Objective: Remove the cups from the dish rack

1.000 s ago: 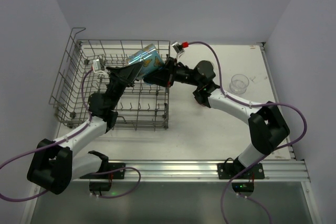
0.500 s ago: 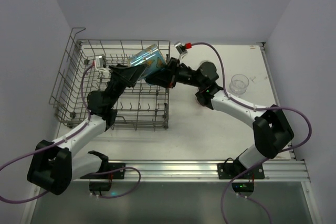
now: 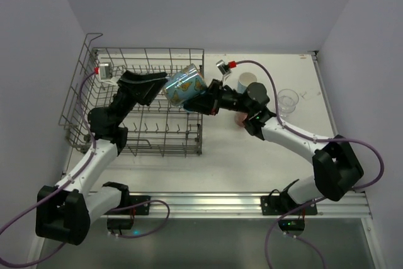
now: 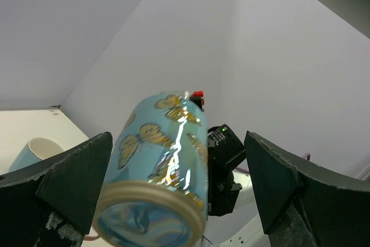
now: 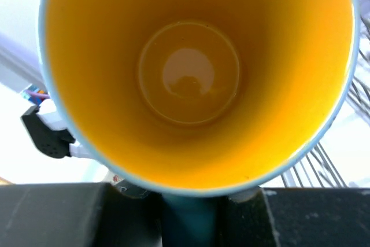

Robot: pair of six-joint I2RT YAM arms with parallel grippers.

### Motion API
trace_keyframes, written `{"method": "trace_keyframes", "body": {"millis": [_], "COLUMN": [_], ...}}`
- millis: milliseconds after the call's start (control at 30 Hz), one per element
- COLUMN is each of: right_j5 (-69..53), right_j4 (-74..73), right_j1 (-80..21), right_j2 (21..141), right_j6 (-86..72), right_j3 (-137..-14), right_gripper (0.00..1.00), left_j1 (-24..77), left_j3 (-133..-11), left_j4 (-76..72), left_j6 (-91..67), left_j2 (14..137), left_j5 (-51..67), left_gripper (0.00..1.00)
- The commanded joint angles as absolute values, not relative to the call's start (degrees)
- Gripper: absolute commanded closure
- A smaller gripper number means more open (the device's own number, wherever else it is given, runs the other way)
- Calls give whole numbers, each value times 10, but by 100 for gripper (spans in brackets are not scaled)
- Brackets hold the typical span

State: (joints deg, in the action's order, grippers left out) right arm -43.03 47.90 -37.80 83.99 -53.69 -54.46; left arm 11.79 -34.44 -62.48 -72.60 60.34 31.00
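Note:
The blue handled mug (image 3: 184, 84), light blue with gold butterflies and a yellow inside (image 5: 196, 73), hangs tilted over the right edge of the dish rack (image 3: 88, 102). My right gripper (image 3: 204, 101) is shut on its blue handle (image 5: 188, 222). To the mug's left, over the rack, my left gripper (image 3: 148, 86) is open and does not touch it. In the left wrist view the mug (image 4: 159, 172) floats between the spread fingers (image 4: 63, 192). A light blue tumbler (image 3: 247, 82) and a clear glass (image 3: 287, 99) stand on the table.
The rack's tall looped side (image 3: 88, 45) is at the far left. A small pink thing (image 3: 240, 120) shows under my right forearm. The white walls close in behind and to the sides. The metal rail (image 3: 252, 203) runs along the near edge.
My left gripper opened fully, let go of the mug and drew back to the left. The right arm carried the mug right and nearer, toward the rack's right edge.

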Motion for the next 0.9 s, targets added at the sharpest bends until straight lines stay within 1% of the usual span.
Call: {"method": "trace_keyframes", "body": {"millis": [0,33,133,167,200,300,367,500,600,700,867], "right_j5": [-410,-409,-389,-379,-353,-301,-278,-220,-178,-95,34], "right_j4": [502,493,398,333,310,213,166,117,57,7,-75], "right_j1": [-361,-360,-359,-359,-359,-359,-359,-359,-360,-366,-389], "right_j2": [790,781,731,697,678,607,572,480,434,401,394], "right_j6": [-523,-515,-457,-436,-408,-358,-342,-323,-322,-326,-335], "right_j3": [-527,-520,-497,-490,-483,-452,-421,-364,-352,-327,-323], "right_gripper": [100,100,100,100,100,100,100,100,100,100,100], "left_j1": [97,93,77,72,71,71,71,71,71,71,71], "left_j3": [-374,-375,-382,-386,-391,-410,-417,-412,-404,-396,-388], "left_j4": [-661,-651,-584,-562,-522,-461,-444,-461,-471,-473,-482], "left_j6": [-708,-701,-658,-642,-609,-557,-541,-558,-566,-566,-573], "left_j2": [588,585,563,549,541,521,519,531,534,528,535], "left_j5": [351,352,353,353,352,345,345,355,358,349,353], "left_gripper": [0,0,0,0,0,0,0,0,0,0,0]}}
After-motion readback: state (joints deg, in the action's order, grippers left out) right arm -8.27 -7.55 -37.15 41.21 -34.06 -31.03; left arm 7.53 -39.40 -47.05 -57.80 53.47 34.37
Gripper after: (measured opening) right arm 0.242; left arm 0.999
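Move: The right hand already holds the blue butterfly mug by its handle above the rack's right rim. The open table on the near side of the pink mug lies some 18 cm to its right, 8 cm ahead and 29 cm below; the pink mug stands about 20 cm ahead and 22 cm right, the beige cup roughly 14 cm beyond that mug. From the empty left hand, that open patch is about 31 cm right, 5 cm ahead and 35 cm down. The right arm swings the blue mug off to the right and down together, about 15 cm each way with a slight draw back, carrying it from over the rack's rim to the open table on the near side of the pink mug, fingers keeping their pinch on the handle while the hand swings some 35 degrees clockwise and its fingertips, at first pointing left, tip downward. The left hand, already open and free of the mug, eases about 2 cm left, rises some 3 cm and sinks partway back, its fingers staying wide. ##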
